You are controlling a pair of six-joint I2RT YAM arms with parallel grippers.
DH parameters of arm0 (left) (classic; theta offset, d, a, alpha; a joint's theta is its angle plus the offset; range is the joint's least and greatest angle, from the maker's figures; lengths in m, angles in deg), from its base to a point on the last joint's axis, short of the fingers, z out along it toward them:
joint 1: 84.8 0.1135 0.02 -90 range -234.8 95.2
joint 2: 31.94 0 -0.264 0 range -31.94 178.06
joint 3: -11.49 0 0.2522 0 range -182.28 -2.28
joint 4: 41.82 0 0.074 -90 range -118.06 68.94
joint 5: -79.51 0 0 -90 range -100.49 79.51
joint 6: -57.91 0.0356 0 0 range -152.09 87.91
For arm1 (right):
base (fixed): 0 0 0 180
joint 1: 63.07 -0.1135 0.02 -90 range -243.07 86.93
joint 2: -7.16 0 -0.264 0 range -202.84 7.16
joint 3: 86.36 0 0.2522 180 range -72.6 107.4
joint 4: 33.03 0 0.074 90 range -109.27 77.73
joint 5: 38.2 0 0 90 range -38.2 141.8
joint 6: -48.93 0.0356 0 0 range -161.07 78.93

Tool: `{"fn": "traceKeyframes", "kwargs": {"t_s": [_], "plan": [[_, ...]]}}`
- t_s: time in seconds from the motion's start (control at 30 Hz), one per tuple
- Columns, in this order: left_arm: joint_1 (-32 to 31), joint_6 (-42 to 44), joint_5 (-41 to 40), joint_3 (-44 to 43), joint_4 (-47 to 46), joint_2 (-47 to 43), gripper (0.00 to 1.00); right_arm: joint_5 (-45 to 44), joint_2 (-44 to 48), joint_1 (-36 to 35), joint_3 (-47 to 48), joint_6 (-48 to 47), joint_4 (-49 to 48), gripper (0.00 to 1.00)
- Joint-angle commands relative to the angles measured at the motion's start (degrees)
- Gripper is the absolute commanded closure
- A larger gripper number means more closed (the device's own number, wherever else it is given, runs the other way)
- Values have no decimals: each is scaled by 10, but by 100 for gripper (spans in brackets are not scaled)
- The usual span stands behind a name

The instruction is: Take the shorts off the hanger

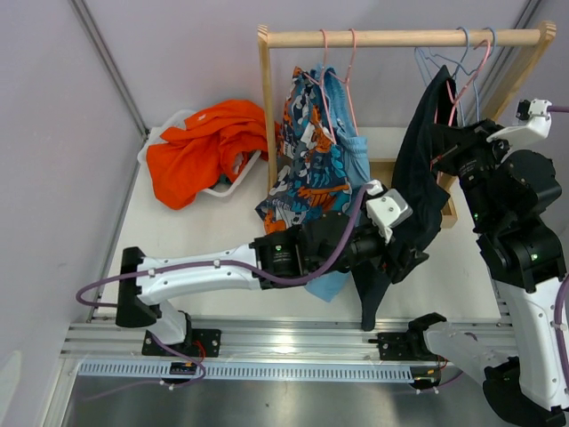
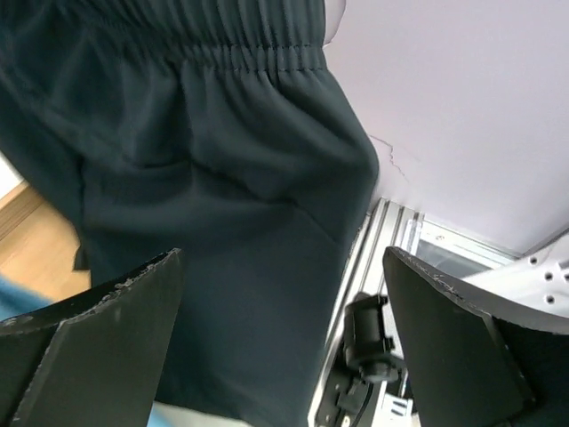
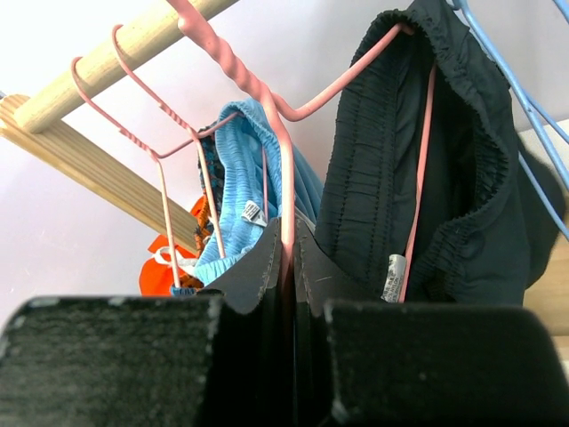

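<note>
Near-black navy shorts (image 1: 422, 178) hang by their waistband on a pink hanger (image 3: 284, 160) at the right end of the wooden rail (image 1: 400, 38). My right gripper (image 3: 287, 267) is shut on a thin bar of that hanger, just right of the waistband (image 3: 444, 178). My left gripper (image 2: 283, 267) stands wide open at the lower part of the navy shorts (image 2: 222, 178), with the dark cloth hanging just beyond its fingers and nothing pinched. From above, the left gripper (image 1: 402, 256) sits against the hem. Cartoon-print shorts (image 1: 302, 160) and light blue shorts (image 1: 351, 147) hang on other pink hangers further left.
Orange-red shorts (image 1: 209, 142) lie in a white basket (image 1: 233, 182) at the back left. Bare blue hangers (image 1: 471, 49) hang at the rail's right end. The wooden rack's side frame (image 1: 263, 98) stands between basket and hanging clothes. The metal base rail (image 2: 356, 267) runs under the left gripper.
</note>
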State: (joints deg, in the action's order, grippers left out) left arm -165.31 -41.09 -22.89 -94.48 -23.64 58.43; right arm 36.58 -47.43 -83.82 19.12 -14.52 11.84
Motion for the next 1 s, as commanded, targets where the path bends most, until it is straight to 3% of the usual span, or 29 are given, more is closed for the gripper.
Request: {"fn": "traceKeyframes", "kwargs": {"t_s": [0.0, 0.13, 0.2, 0.4, 0.67, 0.8, 0.97], "plan": [[-3, -5, 19, -26, -41, 35, 8, -8, 14, -2, 2, 7, -41, 100], [-3, -13, 12, -12, -74, 58, 89, -9, 14, -2, 7, 6, -40, 100], [-3, -16, 9, -5, -76, 56, 99, -11, 13, -1, 9, 4, -40, 100], [-17, -30, -22, 126, -122, -21, 100, -16, 12, 0, 8, 1, -44, 100], [-157, -79, -144, 339, -119, -148, 100, -23, -8, 0, 39, -20, -40, 100], [-169, -102, -182, 364, -106, -170, 100, -21, -2, -1, 36, -11, -32, 100], [-135, -53, -217, 285, -72, -151, 100, -2, 31, 0, 1, 45, 14, 100]]}}
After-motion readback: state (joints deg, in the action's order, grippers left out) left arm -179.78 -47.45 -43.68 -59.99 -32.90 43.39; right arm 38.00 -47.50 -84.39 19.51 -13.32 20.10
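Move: The dark shorts hang right in front of the left gripper's open fingers, their middle about 4 cm to its right and 5 cm farther out, roughly level. The pink hanger, held by the right gripper, is some 13 cm ahead, 4 cm right and 13 cm above the left gripper; the light blue shorts are about 10 cm ahead and 14 cm left. From the right gripper, the dark shorts' middle is about 4 cm left, 2 cm ahead and 14 cm below. Close the left gripper from wide open while nudging it about 3 cm right and 4 cm down, pinching the side of the dark shorts. Then pull the cloth some 11 cm left, 9 cm down and 7 cm back, away from the hanger. Keep the right fingers shut on the hanger wire, letting that hand sink about 3 cm and tip slightly down late in the pull. ##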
